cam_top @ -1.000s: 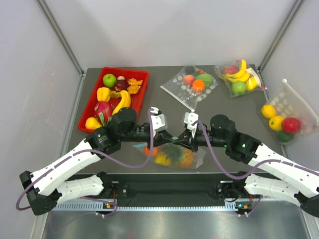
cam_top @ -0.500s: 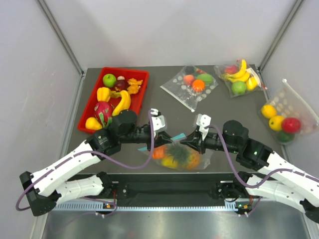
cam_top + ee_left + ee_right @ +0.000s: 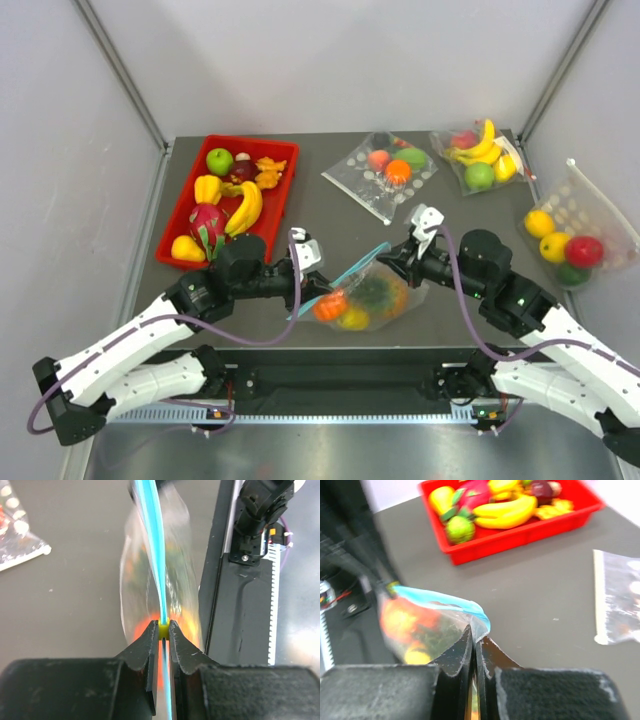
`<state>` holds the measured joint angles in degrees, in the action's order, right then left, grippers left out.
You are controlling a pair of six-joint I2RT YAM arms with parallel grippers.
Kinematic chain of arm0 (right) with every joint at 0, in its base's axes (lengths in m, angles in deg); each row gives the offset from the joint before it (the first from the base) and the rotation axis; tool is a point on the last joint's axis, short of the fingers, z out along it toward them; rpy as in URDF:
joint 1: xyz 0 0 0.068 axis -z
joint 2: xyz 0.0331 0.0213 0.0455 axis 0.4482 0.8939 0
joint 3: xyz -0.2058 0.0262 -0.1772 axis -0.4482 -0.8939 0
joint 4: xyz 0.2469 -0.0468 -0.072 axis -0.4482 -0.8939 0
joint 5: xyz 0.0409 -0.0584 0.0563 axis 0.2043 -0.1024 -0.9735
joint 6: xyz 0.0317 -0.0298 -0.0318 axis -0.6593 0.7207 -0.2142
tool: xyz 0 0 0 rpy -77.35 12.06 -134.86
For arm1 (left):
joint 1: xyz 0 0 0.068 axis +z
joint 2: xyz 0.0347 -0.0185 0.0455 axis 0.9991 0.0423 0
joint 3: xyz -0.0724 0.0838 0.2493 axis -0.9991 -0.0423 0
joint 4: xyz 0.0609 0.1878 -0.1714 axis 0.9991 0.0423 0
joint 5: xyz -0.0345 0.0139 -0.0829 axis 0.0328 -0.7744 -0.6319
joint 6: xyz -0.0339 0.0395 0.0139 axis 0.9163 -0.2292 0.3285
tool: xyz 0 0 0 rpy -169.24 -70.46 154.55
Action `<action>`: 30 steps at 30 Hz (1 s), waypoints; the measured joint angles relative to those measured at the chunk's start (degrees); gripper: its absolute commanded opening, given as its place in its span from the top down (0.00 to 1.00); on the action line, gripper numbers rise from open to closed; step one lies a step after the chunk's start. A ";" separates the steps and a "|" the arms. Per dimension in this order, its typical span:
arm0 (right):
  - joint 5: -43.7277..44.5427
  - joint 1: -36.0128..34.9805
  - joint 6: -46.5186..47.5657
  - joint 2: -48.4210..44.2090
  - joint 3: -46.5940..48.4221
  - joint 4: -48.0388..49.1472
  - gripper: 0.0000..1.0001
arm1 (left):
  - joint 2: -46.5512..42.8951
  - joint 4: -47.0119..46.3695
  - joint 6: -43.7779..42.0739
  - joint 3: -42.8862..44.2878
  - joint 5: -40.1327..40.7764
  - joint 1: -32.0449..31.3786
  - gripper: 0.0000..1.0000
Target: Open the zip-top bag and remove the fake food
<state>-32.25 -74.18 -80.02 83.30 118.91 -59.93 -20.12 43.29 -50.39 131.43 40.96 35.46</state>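
The zip-top bag hangs stretched between both grippers, just above the table's near edge. Its teal zip strip runs diagonally from lower left to upper right. My left gripper is shut on a small yellow slider on the strip. My right gripper is shut on the bag's far corner, just under the strip. The fake food lies inside the bag: an orange fruit, a yellow fruit and green bits, blurred through the plastic.
A red tray of fruit stands at the back left. A dotted clear bag lies at the back centre. A bag with bananas and another fruit bag lie at the right. The black base rail runs beside the held bag.
My right gripper has pulled the bag's corner right and toward the back. My left gripper has drawn back slightly left, and the zip strip now stretches longer between them.
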 measured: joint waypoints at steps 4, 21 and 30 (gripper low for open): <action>0.44 4.57 -0.70 1.77 2.21 0.11 1.00 | -2.40 0.28 0.37 -1.73 1.22 0.13 1.00; -3.65 16.09 -4.68 8.61 2.84 2.12 1.00 | -6.03 3.58 1.70 -5.05 4.31 0.33 1.00; -5.03 19.67 -5.57 12.33 2.82 5.53 1.00 | -7.54 4.85 2.05 -5.97 5.68 0.33 1.00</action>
<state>-37.27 -54.51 -85.59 95.63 121.73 -54.40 -27.66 48.14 -48.34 125.46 46.64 35.78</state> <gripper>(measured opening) 0.006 0.142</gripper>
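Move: In the left fingers is the yellow slider of the bag's blue zip; the zip's near end trails about 8 cm to this hand's left, 5 cm back and 4 cm lower. The bag's fruit hangs roughly 9 cm to its right, 3 cm ahead and 11 cm down, while the red tray is some 32 cm ahead, 25 cm left. From the right hand, pinching the zip's far end, the flat second bag lies about 32 cm straight ahead and 22 cm down. Drawing the zip out through the slider, the right hand keeps its pinch on the far end and goes about 10 cm forward towards the flat second bag, drifting some 4 cm right and swinging about 15 degrees clockwise. The left hand keeps hold of the slider and pulls the other way, roughly 3 cm left and 3 cm down. ##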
